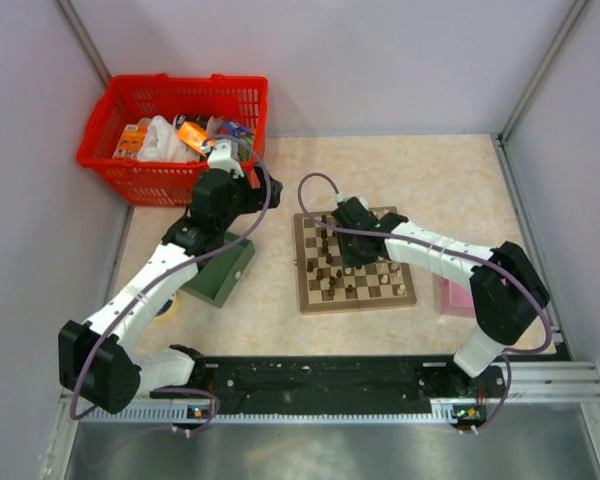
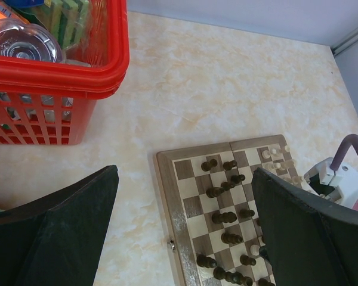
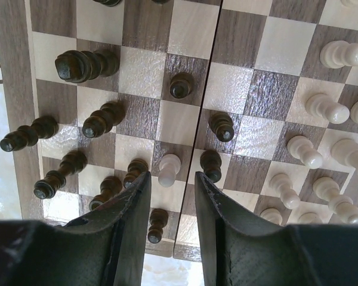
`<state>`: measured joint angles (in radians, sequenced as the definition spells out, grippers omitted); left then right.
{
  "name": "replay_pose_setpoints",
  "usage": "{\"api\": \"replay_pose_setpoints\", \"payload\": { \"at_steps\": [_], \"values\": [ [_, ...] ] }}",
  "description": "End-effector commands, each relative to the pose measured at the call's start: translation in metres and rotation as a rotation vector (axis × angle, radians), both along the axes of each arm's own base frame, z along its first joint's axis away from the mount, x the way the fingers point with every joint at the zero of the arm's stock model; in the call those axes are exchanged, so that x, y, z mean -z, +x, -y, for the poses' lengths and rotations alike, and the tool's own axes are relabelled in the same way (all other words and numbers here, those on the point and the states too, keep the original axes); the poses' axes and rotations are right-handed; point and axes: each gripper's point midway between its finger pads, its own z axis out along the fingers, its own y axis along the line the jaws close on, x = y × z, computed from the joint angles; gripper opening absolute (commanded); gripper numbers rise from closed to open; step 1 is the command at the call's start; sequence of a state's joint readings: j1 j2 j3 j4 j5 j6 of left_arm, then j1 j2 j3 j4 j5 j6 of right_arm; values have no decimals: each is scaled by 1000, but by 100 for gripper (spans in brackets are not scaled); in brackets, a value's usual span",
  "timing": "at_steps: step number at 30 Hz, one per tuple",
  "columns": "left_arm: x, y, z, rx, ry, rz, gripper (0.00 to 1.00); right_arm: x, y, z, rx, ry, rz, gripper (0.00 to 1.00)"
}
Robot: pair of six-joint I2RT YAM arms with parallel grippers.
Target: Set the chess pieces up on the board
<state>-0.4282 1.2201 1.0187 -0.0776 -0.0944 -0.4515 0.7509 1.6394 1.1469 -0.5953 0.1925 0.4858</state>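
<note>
The board (image 1: pixel 305 290) lies in the middle of the table with the chess pieces on it. Dark pieces (image 3: pixel 83 64) crowd its left half in the right wrist view and cream pieces (image 3: pixel 328 107) its right half. My right gripper (image 3: pixel 172 176) hovers low over the board, open by a narrow gap. A cream pawn (image 3: pixel 168 168) stands just past its fingertips among the dark pieces. A dark pawn (image 3: pixel 157 223) stands on the board below the gap. My left gripper (image 2: pixel 185 171) hangs wide open above the bare table left of the board, holding nothing.
A red basket (image 1: pixel 170 135) full of packets stands at the back left. A green tray (image 1: pixel 220 270) lies left of the board, under my left arm. A pink box (image 1: pixel 450 295) sits right of the board, under my right arm. Walls close in the table.
</note>
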Motion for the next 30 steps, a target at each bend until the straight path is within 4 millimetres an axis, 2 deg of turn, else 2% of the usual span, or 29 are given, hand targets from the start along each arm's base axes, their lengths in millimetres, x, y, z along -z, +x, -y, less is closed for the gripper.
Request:
{"api": "replay_pose_setpoints", "payload": {
  "at_steps": [1,14,21,25,30],
  "values": [
    [-17,2,-3,-13,-30,58,99,-16,11,-19,-21,46,47,35],
    [-18,3,-6,-16,-32,60,99,0,10,-22,-27,35,17,30],
    [-18,2,-7,-16,-32,60,99,2,10,-22,-31,33,16,22],
    [-17,2,-8,-19,-32,57,99,-10,9,-22,-32,51,33,14],
    [-16,0,-9,-21,-37,55,99,-41,6,-21,-34,106,84,13]
  ]
}}
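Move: The white pawn stands just below the right hand's open fingertips, about 2 cm under the hand point and 1 cm to its left. Dark pawns crowd it: one 2 cm to its left and slightly nearer the base, one 2 to 3 cm to its right and slightly farther out, one some 3 cm straight behind it, and another about 5 cm ahead of it. From the left hand the white pawn lies about 17 cm right, 12 cm back and 20 cm lower. The right fingers pinch the head of the white pawn, one finger on each side: the hand sinks about 1.5 cm and eases a little left between the dark pawns, the fingers narrowing slowly on the way, then shutting faster once the hand is down. The wrist keeps its slant, and at the very end the hand just starts back up, by about half a centimetre. ##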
